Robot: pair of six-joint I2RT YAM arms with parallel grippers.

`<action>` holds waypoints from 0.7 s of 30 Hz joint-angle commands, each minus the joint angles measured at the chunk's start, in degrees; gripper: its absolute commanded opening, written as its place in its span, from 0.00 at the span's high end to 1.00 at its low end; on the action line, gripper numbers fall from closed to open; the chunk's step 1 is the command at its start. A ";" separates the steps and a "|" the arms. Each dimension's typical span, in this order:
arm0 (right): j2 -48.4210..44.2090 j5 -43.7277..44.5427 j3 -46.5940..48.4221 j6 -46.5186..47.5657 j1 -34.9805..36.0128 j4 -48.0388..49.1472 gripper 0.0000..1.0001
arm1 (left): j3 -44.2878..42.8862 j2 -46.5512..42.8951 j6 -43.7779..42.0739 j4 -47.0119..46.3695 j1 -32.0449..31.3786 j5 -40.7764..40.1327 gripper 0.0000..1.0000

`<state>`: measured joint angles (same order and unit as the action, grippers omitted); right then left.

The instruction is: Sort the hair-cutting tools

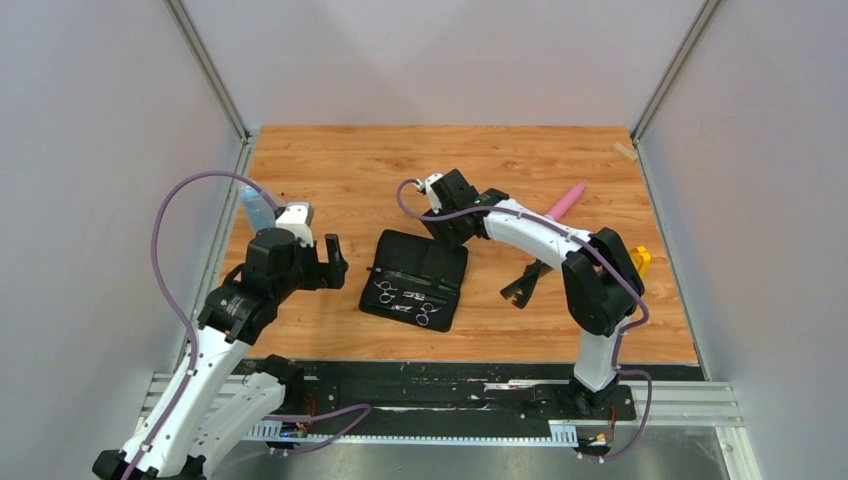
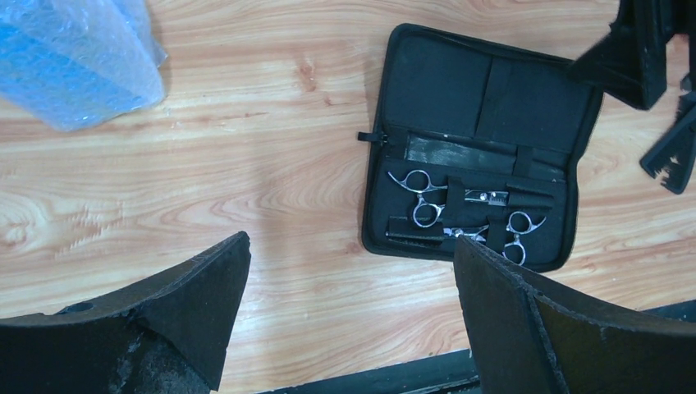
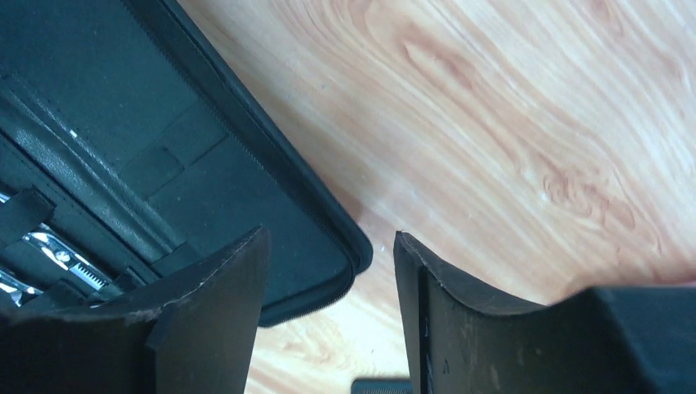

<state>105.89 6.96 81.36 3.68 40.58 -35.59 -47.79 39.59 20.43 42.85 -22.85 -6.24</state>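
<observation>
An open black case [image 1: 432, 256] lies mid-table. Two silver scissors [image 1: 386, 293] [image 1: 428, 314] sit strapped in its near half; the left wrist view shows these scissors [image 2: 418, 197] [image 2: 519, 234] and a clear pocket beside them. A black comb [image 1: 525, 281] lies on the wood right of the case. My left gripper [image 1: 335, 262] [image 2: 351, 242] hovers wide open left of the case, over bare wood. My right gripper [image 1: 450, 235] [image 3: 328, 246] stands open above the case's far right corner [image 3: 345, 246], with nothing between its fingers.
A translucent blue bubble-wrap bag lies at the far left behind my left arm. A pink tapered tool [image 1: 563, 200] lies far right of the case. A yellow object [image 1: 640, 260] sits by the right arm's elbow. Grey walls enclose the table.
</observation>
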 commanded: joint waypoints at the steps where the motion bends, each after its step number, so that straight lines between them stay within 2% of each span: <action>1: 3.32 -7.02 4.25 7.41 -0.22 3.09 0.43 | 0.11 0.36 -2.86 -2.65 0.18 1.57 0.00; 7: 6.29 -12.31 4.29 8.60 -0.61 3.20 0.48 | 0.48 -0.67 -2.79 -2.57 0.18 0.69 0.00; 9: 7.45 -10.80 4.23 7.13 -1.15 3.36 0.56 | 0.71 -0.99 -2.62 -2.53 0.18 0.81 0.00; 13: 5.78 -8.53 0.87 2.60 -2.52 6.04 0.81 | 0.98 -1.47 -2.26 -2.53 0.18 1.36 0.00; 17: 0.63 -8.53 -4.40 -3.05 -2.87 7.32 0.91 | 1.19 -1.82 -1.92 -2.63 0.17 1.72 0.00; 21: -5.04 -7.86 -10.17 -12.62 -2.87 6.48 1.00 | 1.21 -1.49 -1.88 -2.64 0.18 1.89 0.00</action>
<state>108.20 -1.45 75.16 1.41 37.65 -29.69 -46.57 38.35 19.09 42.11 -22.85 -4.93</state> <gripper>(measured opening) 0.035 0.997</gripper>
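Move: My right hand hovers half open over the black tool case. The far edge near its right corner lies level with me ahead, about 2 cm left and 5 cm below; the case's middle is some 12 cm left and 7 cm back. The black comb lies about 11 cm right and 8 cm back, the pink tool 17 cm right and 7 cm ahead. From my left hand that same edge is roughly 33 cm right, 12 cm ahead and 16 cm lower. I sink my right hand about 4.5 cm, drifting some 2 cm left on the way down, and shut the half-open fingers on the case's far edge by its right corner, pinching it. With the edge held, I then drag it right and a little back, about 2 cm. ##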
